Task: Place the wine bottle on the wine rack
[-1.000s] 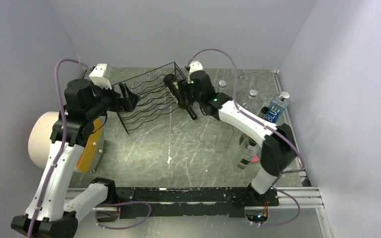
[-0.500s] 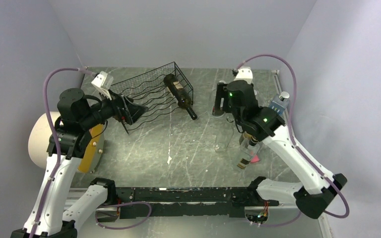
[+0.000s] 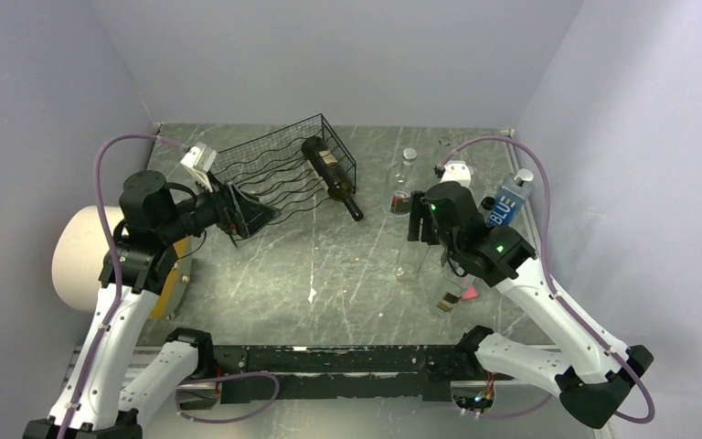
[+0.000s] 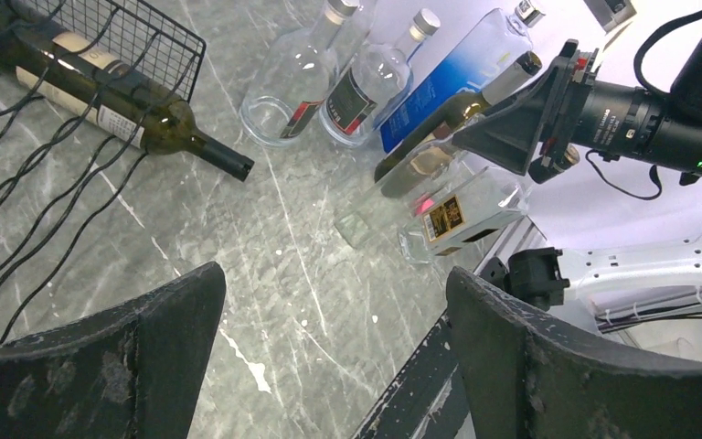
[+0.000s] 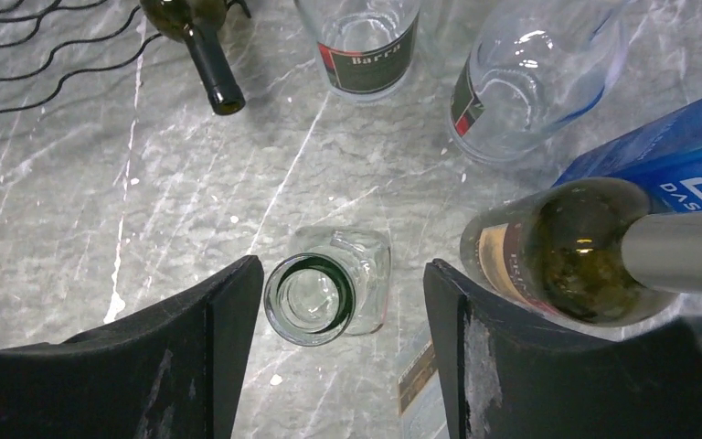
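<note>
The dark green wine bottle (image 3: 326,168) lies on its side on the right part of the black wire wine rack (image 3: 270,174), its neck sticking out past the rack's edge toward the table. It also shows in the left wrist view (image 4: 101,102), and its neck shows in the right wrist view (image 5: 212,71). My left gripper (image 3: 263,212) is open and empty, just in front of the rack (image 4: 151,37). My right gripper (image 3: 418,222) is open and empty, right of the rack, hovering over an upright clear glass bottle (image 5: 313,298) whose mouth lies between the fingers.
Several bottles stand at the right: two clear ones (image 4: 297,78) (image 4: 375,78), a blue one (image 3: 507,206), and a green one with a silver cap (image 5: 567,249). A square clear bottle (image 4: 471,212) stands upright. A white roll (image 3: 78,256) sits at the left edge.
My right gripper has left the wine bottle on the rack and drawn back to the right and nearer, over the clear bottle. My left gripper has shifted a little and stayed open.
</note>
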Available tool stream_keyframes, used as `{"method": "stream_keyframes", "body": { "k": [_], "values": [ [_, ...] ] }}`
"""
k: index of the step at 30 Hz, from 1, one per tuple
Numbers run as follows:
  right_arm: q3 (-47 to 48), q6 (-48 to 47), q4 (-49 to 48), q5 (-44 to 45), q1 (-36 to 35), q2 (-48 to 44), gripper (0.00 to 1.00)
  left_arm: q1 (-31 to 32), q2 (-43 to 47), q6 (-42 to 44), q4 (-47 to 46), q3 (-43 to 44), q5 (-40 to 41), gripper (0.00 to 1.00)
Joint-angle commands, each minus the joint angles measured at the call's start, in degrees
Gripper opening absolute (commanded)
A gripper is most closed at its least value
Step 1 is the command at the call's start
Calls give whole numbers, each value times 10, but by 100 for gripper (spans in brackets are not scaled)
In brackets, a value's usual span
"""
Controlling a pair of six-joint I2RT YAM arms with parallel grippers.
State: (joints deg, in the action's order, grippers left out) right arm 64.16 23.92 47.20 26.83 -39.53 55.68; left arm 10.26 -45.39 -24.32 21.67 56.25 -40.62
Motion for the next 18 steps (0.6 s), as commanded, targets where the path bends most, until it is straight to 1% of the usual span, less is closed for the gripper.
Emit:
{"method": "stream_keyframes", "body": {
  "k": [1,4,6,9,14,18],
  "values": [
    [-17,-18,-34,-10,1,-11,67,-4,-10,-14,-9,17,-29,94],
    [-25,-30,-61,-25,2,-17,61,-4,-15,-9,-5,23,-22,94],
    [-26,-35,-67,-28,1,-15,57,-4,-18,-7,-7,25,-19,94],
    [-30,-39,-67,-26,1,-9,53,-4,-26,-4,-18,20,-19,93],
    [-30,-36,-57,-31,2,-3,42,-3,-32,-20,-69,1,-34,93],
    [-47,-55,-64,-37,2,-9,37,1,-26,-18,-110,-24,-11,93]
  ]
}}
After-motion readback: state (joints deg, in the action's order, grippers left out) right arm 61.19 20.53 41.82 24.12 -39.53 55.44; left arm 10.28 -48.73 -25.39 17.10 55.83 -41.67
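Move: The open-mouthed clear bottle stands upright almost under the right hand, its mouth already between the spread fingers, its middle about 1 cm ahead, 1 cm left and 11 cm below. A dark wine bottle stands some 10 cm right and 3 cm ahead. A clear bottle with a red-and-black label is about 18 cm ahead, 3 cm left. A gold-labelled bottle is roughly 9 cm back, 8 cm right. From the left hand, the open-mouthed bottle is some 33 cm right, 2 cm ahead, 19 cm lower. Leftward by only about 1 cm, with a touch forward and a turn of under 5 degrees counter-clockwise, the right hand centres on the neck of the open-mouthed clear bottle while its fingers draw together from roughly three-quarters open to under half. By the end the pads are right at the two sides of the neck, seemingly just touching. ##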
